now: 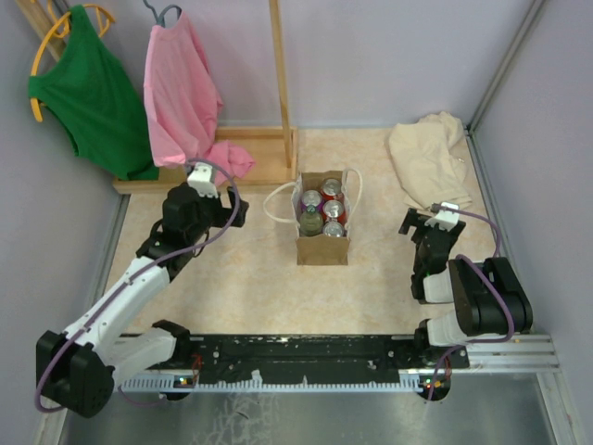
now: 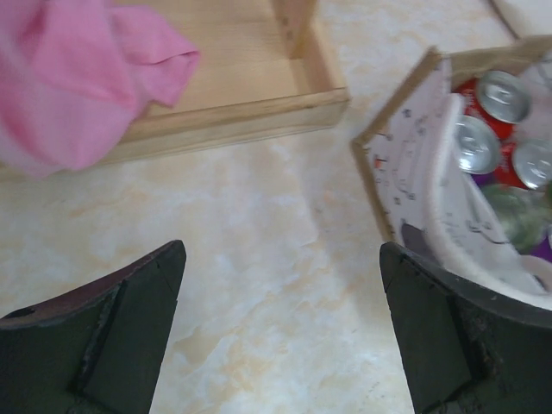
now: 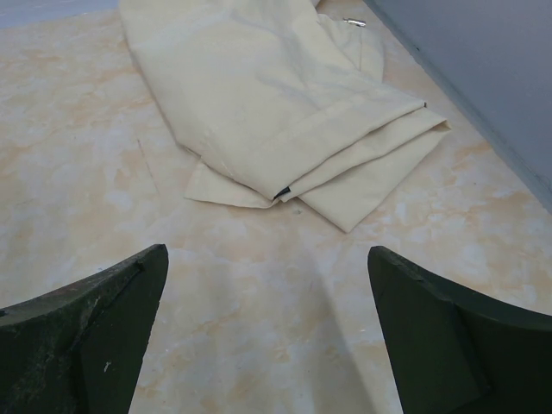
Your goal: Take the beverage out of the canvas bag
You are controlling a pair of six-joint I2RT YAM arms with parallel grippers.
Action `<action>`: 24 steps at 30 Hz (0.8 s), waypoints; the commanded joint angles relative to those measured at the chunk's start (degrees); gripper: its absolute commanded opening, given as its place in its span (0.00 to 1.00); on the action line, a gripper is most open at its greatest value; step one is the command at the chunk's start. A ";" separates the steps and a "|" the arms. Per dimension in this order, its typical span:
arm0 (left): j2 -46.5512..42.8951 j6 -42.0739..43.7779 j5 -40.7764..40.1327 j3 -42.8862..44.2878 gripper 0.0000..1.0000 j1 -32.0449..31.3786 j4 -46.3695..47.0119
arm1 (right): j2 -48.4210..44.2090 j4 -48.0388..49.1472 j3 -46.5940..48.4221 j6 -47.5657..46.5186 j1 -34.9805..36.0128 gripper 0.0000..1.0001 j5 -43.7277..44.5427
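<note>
The tan-brown canvas bag (image 1: 323,248) stands upright at the table's middle, with white rope handles (image 1: 274,199). Several cans (image 1: 321,210) stand inside it, red ones and a purple one, beside a green bottle. In the left wrist view the bag (image 2: 405,164) is at the right with silver can tops (image 2: 503,95) showing. My left gripper (image 1: 211,173) is open and empty, to the left of the bag, above bare table (image 2: 281,250). My right gripper (image 1: 435,218) is open and empty, to the right of the bag (image 3: 267,254).
A wooden rack base (image 1: 246,158) holds a hanging pink shirt (image 1: 182,93) and a green shirt (image 1: 93,88) at the back left. A pale beige cloth heap (image 1: 428,158) lies at the back right, just ahead of my right gripper (image 3: 285,112). Walls enclose both sides.
</note>
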 commanded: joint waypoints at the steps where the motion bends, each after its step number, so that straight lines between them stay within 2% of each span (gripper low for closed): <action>1: 4.41 4.20 4.70 7.36 1.00 -5.51 1.87 | 0.03 2.62 1.33 0.11 0.31 0.99 0.63; 5: 7.89 5.68 7.20 14.04 1.00 -8.49 2.22 | 0.03 2.62 1.35 0.10 0.32 0.99 0.62; 9: 12.28 4.52 15.60 23.71 1.00 -8.70 -0.30 | 0.03 2.62 1.35 0.04 0.24 0.99 0.69; 14: 20.61 4.97 21.78 35.79 1.00 -9.73 -5.07 | 0.03 2.57 1.35 0.11 0.32 0.99 0.67; 19: 27.28 8.06 21.72 39.95 1.00 -14.68 -6.65 | 0.03 2.60 1.35 0.04 0.31 0.99 0.64; 24: 29.89 9.15 20.91 40.92 0.97 -18.44 -6.58 | -0.01 2.62 1.35 0.04 0.29 0.99 0.65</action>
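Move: The beverage cans in the canvas bag stand about 26 cm to the right of the left hand, some 4 cm ahead and 14 cm lower; the green bottle among them is some 23 cm right and 1 cm ahead. The bag's left handle arches about 14 cm right and 5 cm ahead, 9 cm below. The wooden rack's near right corner lies 13 cm ahead, 18 cm right, 18 cm down. From the right hand the cans are about 30 cm left, 4 cm ahead and 3 cm lower. Sweeping right about 20 cm, the empty left hand arcs up some 15 cm to clear the bag's left handle, then starts sinking by about 5 cm towards the cans. On the way it turns roughly 35 degrees clockwise, so the fingers point across the bag to the forward right. They stay wide open and touch nothing. ##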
